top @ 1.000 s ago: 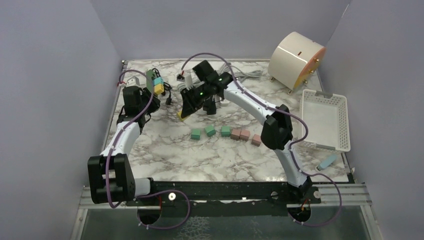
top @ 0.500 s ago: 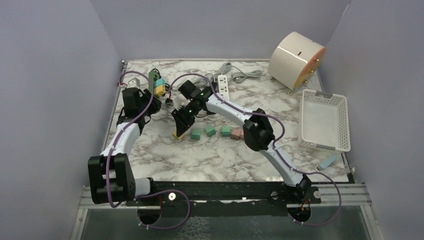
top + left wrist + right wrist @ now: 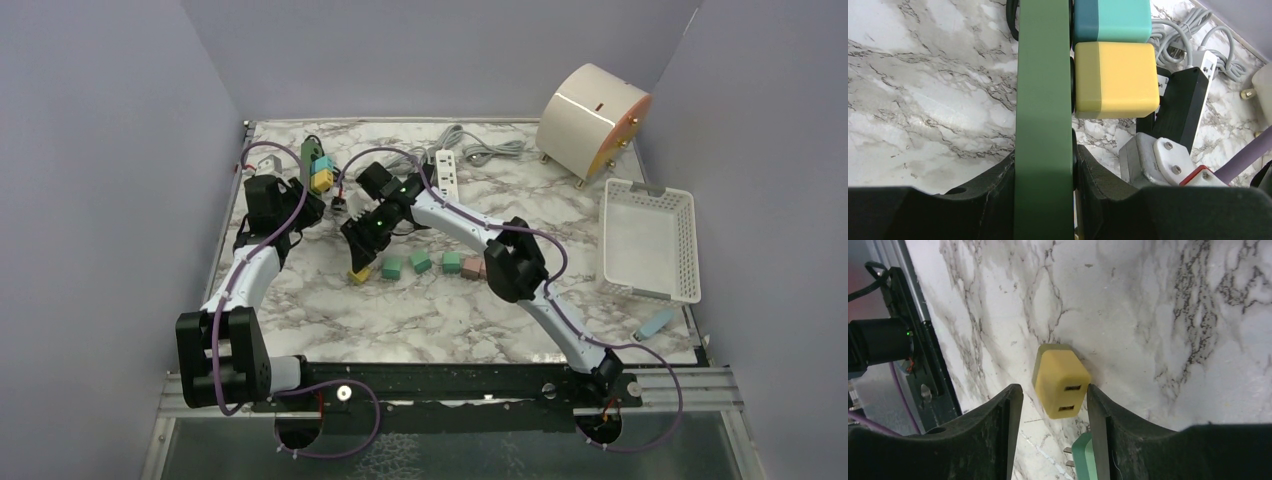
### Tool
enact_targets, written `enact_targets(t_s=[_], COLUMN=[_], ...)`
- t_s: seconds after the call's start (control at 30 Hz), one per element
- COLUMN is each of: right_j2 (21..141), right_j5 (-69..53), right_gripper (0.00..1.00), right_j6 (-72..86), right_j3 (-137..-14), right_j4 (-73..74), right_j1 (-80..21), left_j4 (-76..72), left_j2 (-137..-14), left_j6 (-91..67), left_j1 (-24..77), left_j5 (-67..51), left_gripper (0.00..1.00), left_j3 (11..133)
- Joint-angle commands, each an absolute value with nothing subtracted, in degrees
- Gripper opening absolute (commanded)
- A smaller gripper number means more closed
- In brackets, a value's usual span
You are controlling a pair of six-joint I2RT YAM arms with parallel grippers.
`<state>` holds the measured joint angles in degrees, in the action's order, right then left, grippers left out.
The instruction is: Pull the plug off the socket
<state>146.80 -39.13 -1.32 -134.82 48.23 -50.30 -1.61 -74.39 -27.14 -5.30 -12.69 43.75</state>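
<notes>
My left gripper (image 3: 1044, 155) is shut on the end of the green socket strip (image 3: 1043, 100), held up on edge at the far left (image 3: 307, 155). A teal plug (image 3: 1110, 20) and a yellow plug (image 3: 1113, 80) are plugged into the strip's right face. My right gripper (image 3: 1054, 390) stands open over the marble, left of the block row (image 3: 358, 255). Another yellow plug (image 3: 1060, 380) lies on the table between its fingers, slots facing the camera, with a gap on its left side. The top view shows this plug (image 3: 360, 274) just below the fingertips.
A row of green plugs (image 3: 420, 263) and pink ones (image 3: 480, 268) lies mid-table; one green plug (image 3: 1083, 455) sits beside my right finger. A white power strip (image 3: 447, 170), black adapter (image 3: 1183, 105), white basket (image 3: 650, 240) and cream drum (image 3: 592, 118) are further off.
My right arm carried a yellow plug from near the socket strip down toward the left end of the row, then opened its jaws. The left arm has held still.
</notes>
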Motion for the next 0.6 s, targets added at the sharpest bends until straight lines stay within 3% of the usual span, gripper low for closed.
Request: enact_targets(t_s=[0.0, 0.3, 0.57], right_j2=[145.83, 129.76, 116.34], right_j5=[-33.53, -19.94, -28.78], right_gripper=[0.55, 0.56, 0.57], right_j6=[-0.53, 6.11, 26.67], right_j3=[-133.20, -115.89, -100.14], right_j4=[44.35, 24.74, -1.17], right_j1=[-50.67, -49.52, -43.41], left_j4=[-6.02, -6.92, -10.65], left_j2=[-73.83, -72.64, -70.21], left_j6=[-26.77, -26.34, -25.77], left_j1=[-5.43, -5.44, -4.44], left_j5=[-16.07, -17.68, -21.97], left_gripper=[0.00, 0.00, 0.00], left_j3=[44.57, 44.11, 42.75])
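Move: The yellow plug still in the green strip sits roughly 16 cm ahead of the right hand, 7 cm to its left and 10 cm higher, with the teal plug about 3 cm beyond it. The released yellow plug lies just below the right hand, 2 cm back and 1 cm left; the nearest green plug is 6 cm to the hand's right and 1 cm back. From the left hand, the aimed plug is some 5 cm ahead, 3 cm right and 3 cm up. Take the right gripper, fingers kept part open, off the loose yellow plug: ease forward with a slight dip, then rise steeply, ending about 10 cm higher, 5 cm forward and a little right, nearer the strip's yellow plug. Swing the wrist clockwise and tip the fingers up, some 25 degrees in all. Keep the left grip on the strip's near end, shifting it just over 1 cm right late on. ##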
